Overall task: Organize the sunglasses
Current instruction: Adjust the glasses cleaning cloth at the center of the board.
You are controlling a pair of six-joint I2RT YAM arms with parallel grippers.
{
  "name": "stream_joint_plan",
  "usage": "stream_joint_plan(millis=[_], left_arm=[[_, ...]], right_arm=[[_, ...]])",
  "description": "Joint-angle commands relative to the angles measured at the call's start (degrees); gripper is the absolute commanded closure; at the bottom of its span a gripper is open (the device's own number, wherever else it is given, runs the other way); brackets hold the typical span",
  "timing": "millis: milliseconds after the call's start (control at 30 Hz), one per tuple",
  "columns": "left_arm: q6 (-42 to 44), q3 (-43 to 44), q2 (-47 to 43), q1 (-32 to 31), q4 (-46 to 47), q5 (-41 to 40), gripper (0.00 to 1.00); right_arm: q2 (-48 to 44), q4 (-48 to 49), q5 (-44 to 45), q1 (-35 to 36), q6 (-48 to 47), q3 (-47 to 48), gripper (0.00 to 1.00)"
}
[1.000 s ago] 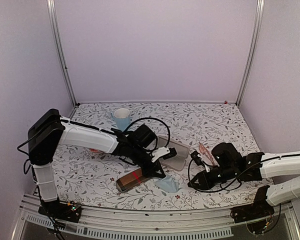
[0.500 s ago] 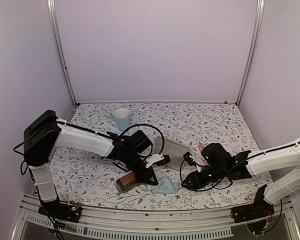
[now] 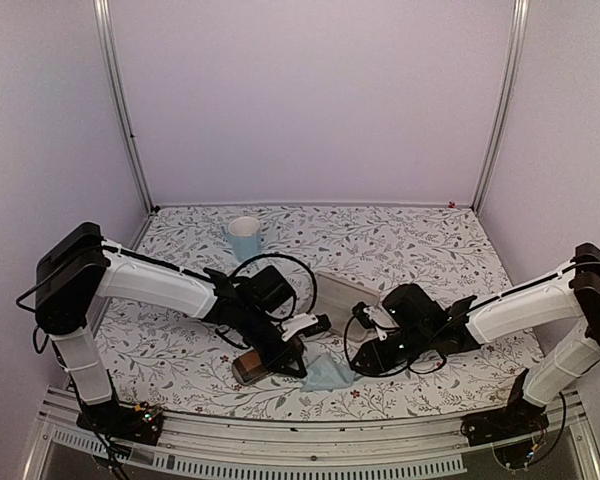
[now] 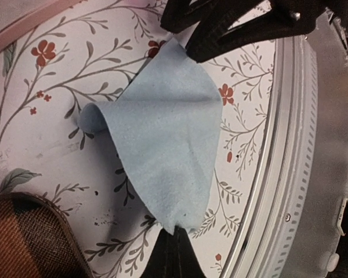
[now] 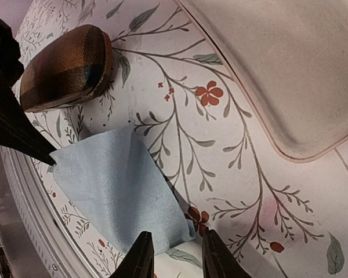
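Note:
No sunglasses show in any view. A light blue cloth [image 3: 328,372] lies slack and folded just above the table's front edge. My left gripper [image 4: 174,236] is shut on one corner of this cloth [image 4: 162,133]. The right gripper [image 5: 178,233] is open, its two fingers either side of the opposite corner of the cloth [image 5: 122,185], not pinching it. From above, the left gripper [image 3: 298,364] and right gripper [image 3: 353,362] face each other across the cloth.
A brown red-banded case [image 3: 255,366] lies just left of the cloth, by the left fingers. A pale pink case [image 3: 345,295] lies behind the grippers. A blue cup [image 3: 245,238] stands at the back left. The metal front rail [image 4: 313,145] runs close by.
My right arm has slid left to the cloth and its jaws have widened. The left arm has drawn the cloth toward the front edge.

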Motion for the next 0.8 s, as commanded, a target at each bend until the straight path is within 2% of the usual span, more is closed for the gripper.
stream_joint_plan(millis=[0, 200, 300, 400, 767], left_arm=[[-1.9, -0.7, -1.5, -0.8, 0.6, 0.1, 1.00], [-2.8, -1.0, -1.4, -1.2, 1.0, -0.2, 1.00], [-3.3, -1.3, -1.2, -1.2, 1.6, -0.5, 1.00], [-4.0, -1.3, -0.9, -1.2, 2.4, -0.8, 1.00], [-4.7, 4.4, 4.8, -1.4, 3.2, 0.7, 1.00]], right_arm=[[2.4, 0.7, 0.5, 0.8, -0.7, 1.4, 0.70], [2.8, 1.3, 1.1, 1.7, 0.3, 1.0, 0.79], [2.0, 1.6, 1.9, 1.9, 0.9, 0.3, 0.94], [-0.4, 0.7, 3.9, 1.9, 2.4, -1.0, 1.00], [-16.8, -6.0, 11.6, 4.5, 14.6, -9.9, 0.98]])
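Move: The cleaning cloth, its left corner still in the left fingers, has its middle about 5 cm to the right of the left hand, level with it and 2 cm below. From the right hand it lies some 5 cm to the left, 1 cm nearer the base and 2 cm down, its loose right edge almost between the open fingers. The beige tray is roughly 19 cm ahead of the right hand and 2 cm to the left; the glasses case, 18 cm to the left and 4 cm ahead. The cloth's loose right edge is pinched by the right hand, which sinks about 1 cm and shuts its slightly open fingers on it, then draws it some 3 cm to the right, away from the left hand, while rising about 2.5 cm and turning roughly 10 degrees clockwise. The left hand keeps its grip on the left corner and nearly holds its place, easing about 1 cm to the right at the end. ##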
